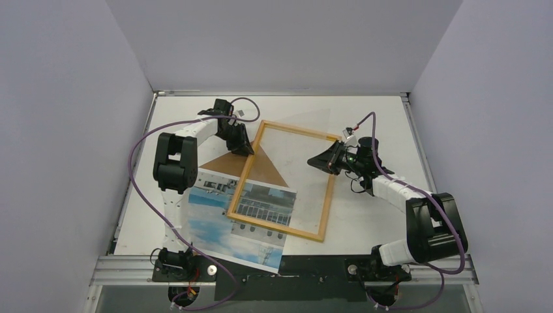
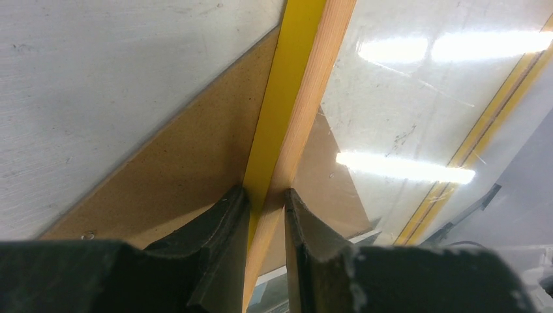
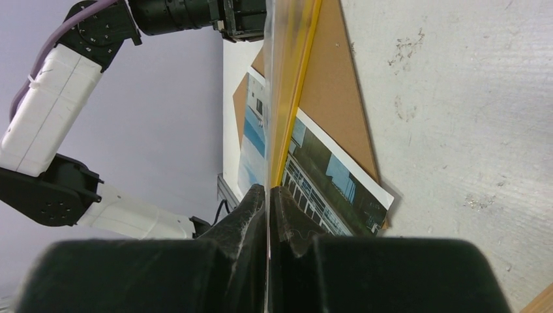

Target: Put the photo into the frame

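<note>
The frame (image 1: 324,202) sits mid-table, wood-coloured back up, its lower left corner over the photo (image 1: 215,222). The photo lies flat, showing a building and blue sky. My left gripper (image 1: 244,147) is shut on the frame's left rail. In the left wrist view the fingers (image 2: 225,222) pinch the yellow-and-wood rail (image 2: 287,98). My right gripper (image 1: 326,160) is above the frame's opening, inside the right rail. In the right wrist view its jaws (image 3: 267,190) are shut on the edge of a thin clear sheet (image 3: 270,98), beside the yellow frame edge (image 3: 301,78) and above the photo (image 3: 326,189).
A brown backing board (image 1: 261,171) lies under the frame and photo, one corner showing through the frame opening. It also appears in the left wrist view (image 2: 189,163). Grey walls close in the white table (image 1: 378,117) on three sides. Purple cables loop beside both arms.
</note>
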Available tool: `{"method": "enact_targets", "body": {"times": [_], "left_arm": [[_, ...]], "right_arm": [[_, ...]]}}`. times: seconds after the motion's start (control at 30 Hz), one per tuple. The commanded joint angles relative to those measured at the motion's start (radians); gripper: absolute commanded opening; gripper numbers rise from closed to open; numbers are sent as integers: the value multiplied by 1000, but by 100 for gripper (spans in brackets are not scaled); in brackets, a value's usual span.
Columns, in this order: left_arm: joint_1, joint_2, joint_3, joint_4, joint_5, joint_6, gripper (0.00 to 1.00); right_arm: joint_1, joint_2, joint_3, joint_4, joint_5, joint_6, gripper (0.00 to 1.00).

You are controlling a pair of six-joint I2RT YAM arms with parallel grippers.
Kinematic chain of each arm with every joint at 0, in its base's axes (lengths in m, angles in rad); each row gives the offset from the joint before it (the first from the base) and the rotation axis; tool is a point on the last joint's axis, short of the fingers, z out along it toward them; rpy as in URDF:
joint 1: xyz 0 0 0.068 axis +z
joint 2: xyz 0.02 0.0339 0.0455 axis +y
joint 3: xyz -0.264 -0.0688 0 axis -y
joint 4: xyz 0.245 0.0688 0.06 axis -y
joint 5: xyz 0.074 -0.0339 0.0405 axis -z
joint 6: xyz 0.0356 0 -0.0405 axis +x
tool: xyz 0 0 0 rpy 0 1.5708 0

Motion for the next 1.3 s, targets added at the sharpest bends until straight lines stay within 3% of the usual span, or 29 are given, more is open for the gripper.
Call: {"method": "enact_targets", "body": {"times": [0.0, 0.17, 0.4, 0.8, 1.27], "left_arm": [[-16, 32, 17, -3, 19, -5, 2], [-16, 27, 12, 1, 24, -7, 7], [-13, 16, 8, 6, 21, -15, 14], [-9, 20, 4, 10, 18, -20, 17], [-2, 16, 0, 14, 21, -20, 25]], "right_arm": [[23, 42, 19, 31, 1, -62, 0], [23, 68, 21, 5, 9, -85, 0], [24, 68, 26, -109, 59, -137, 11], [24, 78, 24, -109, 77, -132, 19], [22, 65, 123, -337, 121, -208, 75]]}}
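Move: The right hand already pinches a clear pane above the frame, whose middle is some 5 cm ahead, 7 cm left and 15 cm below. The frame's right rail is about 5 cm to that hand's right, level fore-and-aft; the photo is roughly 22 cm left and 7 cm back. From the left hand, already gripping the left rail, the frame's middle is about 12 cm right and 6 cm back. The right hand lowers the clear pane about 5 cm towards the frame, then opens; the left keeps its hold. ##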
